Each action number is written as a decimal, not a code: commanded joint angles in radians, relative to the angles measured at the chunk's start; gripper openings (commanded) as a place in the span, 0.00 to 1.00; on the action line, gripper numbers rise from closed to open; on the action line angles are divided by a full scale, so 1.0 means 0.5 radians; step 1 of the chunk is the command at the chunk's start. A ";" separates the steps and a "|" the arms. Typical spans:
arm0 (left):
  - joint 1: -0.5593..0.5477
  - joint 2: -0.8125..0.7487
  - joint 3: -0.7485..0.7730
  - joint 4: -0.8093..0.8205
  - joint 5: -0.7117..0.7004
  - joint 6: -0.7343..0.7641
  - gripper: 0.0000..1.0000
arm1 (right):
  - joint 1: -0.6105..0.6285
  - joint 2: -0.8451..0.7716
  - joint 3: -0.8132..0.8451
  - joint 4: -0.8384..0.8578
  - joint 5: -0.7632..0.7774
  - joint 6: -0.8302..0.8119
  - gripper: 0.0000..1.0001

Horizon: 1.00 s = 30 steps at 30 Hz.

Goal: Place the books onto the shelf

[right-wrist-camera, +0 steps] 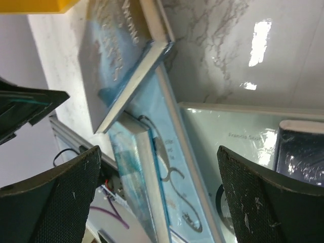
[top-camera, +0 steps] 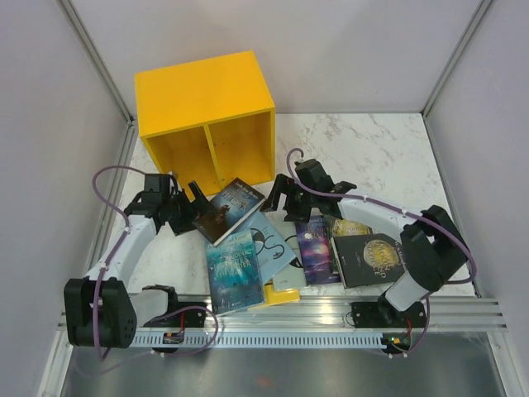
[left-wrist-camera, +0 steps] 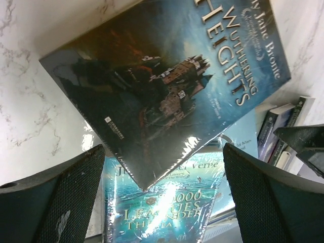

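Observation:
The yellow shelf (top-camera: 207, 116) stands at the back left with its two compartments facing the arms. The books lie spread in front of it: a dark blue Wuthering Heights (top-camera: 233, 209) (left-wrist-camera: 167, 86), a teal one (top-camera: 234, 271) (left-wrist-camera: 167, 212), a light blue one with a black swirl (top-camera: 271, 240) (right-wrist-camera: 174, 157), a yellow one (top-camera: 283, 294), a purple galaxy one (top-camera: 316, 248) and a black-and-gold one (top-camera: 369, 258). My left gripper (top-camera: 193, 204) (left-wrist-camera: 162, 167) is open at the dark blue book's left corner, which points between the fingers untouched. My right gripper (top-camera: 283, 198) (right-wrist-camera: 158, 162) hangs open above the light blue book.
The dark blue book rests tilted on the teal and light blue books, just in front of the shelf's right compartment. A metal rail (top-camera: 331, 318) runs along the table's near edge. Grey walls close in both sides and the back.

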 commanded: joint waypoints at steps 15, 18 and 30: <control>0.001 -0.215 -0.018 -0.077 0.081 0.105 0.99 | 0.050 0.681 0.385 0.605 0.240 0.309 0.98; 0.001 -0.216 -0.006 -0.092 0.102 0.099 0.99 | 0.075 0.813 0.498 0.626 0.271 0.324 0.98; 0.001 -0.200 -0.003 -0.117 0.136 0.124 0.99 | 0.112 0.945 0.514 0.865 0.357 0.463 0.11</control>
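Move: The Wuthering Heights book's middle lies some 16 cm to the right hand's left, 4 cm ahead and 7 cm below. The shelf's right front corner is about 14 cm ahead and 3 cm left; the snake book 7 cm back, 4 cm left; the 20000 Leagues book 14 cm back, 14 cm left. From the left hand, Wuthering Heights lies 9 cm right, 5 cm ahead, 6 cm below. Right hand sweeps about 10 cm forward and 9 cm left, dipping, and pinches Wuthering Heights' far right end. ##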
